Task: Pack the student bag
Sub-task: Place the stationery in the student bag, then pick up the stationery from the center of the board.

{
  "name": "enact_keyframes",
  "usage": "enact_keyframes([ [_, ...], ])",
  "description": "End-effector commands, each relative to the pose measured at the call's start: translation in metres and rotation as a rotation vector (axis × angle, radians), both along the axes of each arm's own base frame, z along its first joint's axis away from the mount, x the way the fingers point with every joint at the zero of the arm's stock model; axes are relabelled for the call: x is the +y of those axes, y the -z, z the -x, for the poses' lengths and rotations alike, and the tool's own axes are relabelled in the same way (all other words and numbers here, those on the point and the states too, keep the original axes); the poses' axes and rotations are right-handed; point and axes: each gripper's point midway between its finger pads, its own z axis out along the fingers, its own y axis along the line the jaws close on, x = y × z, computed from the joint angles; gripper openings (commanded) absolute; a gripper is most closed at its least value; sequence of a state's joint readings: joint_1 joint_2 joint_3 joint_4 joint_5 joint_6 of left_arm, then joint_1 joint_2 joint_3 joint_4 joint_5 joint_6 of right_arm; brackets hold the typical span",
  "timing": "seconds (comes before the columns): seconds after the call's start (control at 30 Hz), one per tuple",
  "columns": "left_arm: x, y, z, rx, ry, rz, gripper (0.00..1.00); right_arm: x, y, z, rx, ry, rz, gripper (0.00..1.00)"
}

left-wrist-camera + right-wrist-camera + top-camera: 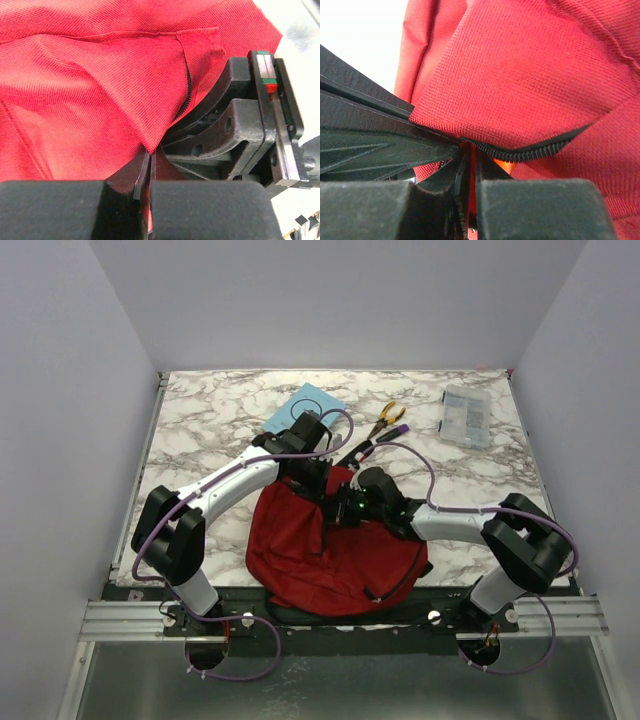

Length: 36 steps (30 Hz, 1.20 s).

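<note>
The student bag, dark red fabric, lies slumped at the table's near edge between the two arm bases. Both grippers meet at its far upper edge. My left gripper is shut, pinching a pointed fold of the red fabric between its fingertips. My right gripper is shut on the bag's edge right by the black zipper, with red cloth between its jaws. The two grippers sit almost touching; the right one's black body fills the left wrist view's right side.
A light blue book lies at the back behind the left gripper. Yellow-handled pliers lie at back centre, and a clear plastic case at the back right. Purple cables loop over both arms.
</note>
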<state>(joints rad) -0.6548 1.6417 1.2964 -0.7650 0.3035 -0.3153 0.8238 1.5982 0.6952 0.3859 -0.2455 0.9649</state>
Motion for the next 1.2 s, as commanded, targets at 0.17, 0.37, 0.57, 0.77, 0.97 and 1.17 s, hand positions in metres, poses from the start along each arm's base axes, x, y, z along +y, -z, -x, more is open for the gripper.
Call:
enact_keyframes([
  [0.17, -0.013, -0.018, 0.006, -0.005, 0.035, 0.069, 0.0, -0.062, -0.002, 0.009, -0.062, 0.104, 0.209, 0.27],
  [0.37, -0.015, -0.016, 0.007, 0.011, 0.038, 0.072, 0.0, -0.111, -0.021, -0.002, -0.164, 0.209, 0.374, 0.38],
  [0.57, -0.014, -0.013, 0.006, 0.012, 0.033, 0.064, 0.0, -0.151, -0.048, -0.049, -0.242, 0.368, 0.501, 0.51],
  [0.77, -0.013, -0.012, 0.005, 0.011, 0.031, 0.057, 0.0, -0.181, -0.068, -0.118, -0.201, 0.515, 0.458, 0.6],
  [0.97, -0.013, -0.012, 0.006, 0.009, 0.031, 0.054, 0.0, -0.212, -0.062, -0.185, -0.092, 0.686, 0.532, 0.72],
  [1.17, -0.015, -0.013, 0.006, 0.013, 0.036, 0.063, 0.0, -0.226, -0.04, -0.23, 0.03, 0.816, 0.659, 0.78],
])
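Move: The purple-capped highlighter lies about 27 cm ahead of the right hand, 21 cm to its right and some 7 cm lower. The pliers lie about 5 cm beyond the highlighter and 4 cm to its left. The bag's black strap loop sits roughly 19 cm ahead of the right hand and 9 cm to its right. From the left hand, which holds the bag's rim, the highlighter is about 26 cm ahead, 20 cm to the right and 10 cm below. The right fingers come free of the red bag's zipped mouth, beside the left gripper, drawing out rightward and a little up. The hand then swings forward and right towards the highlighter, ending some 22 cm farther out and 20 cm right, while its fingers spread from almost shut to wide and turn clockwise from leftward to forward and down. The left hand keeps pinching the rim almost in place. ##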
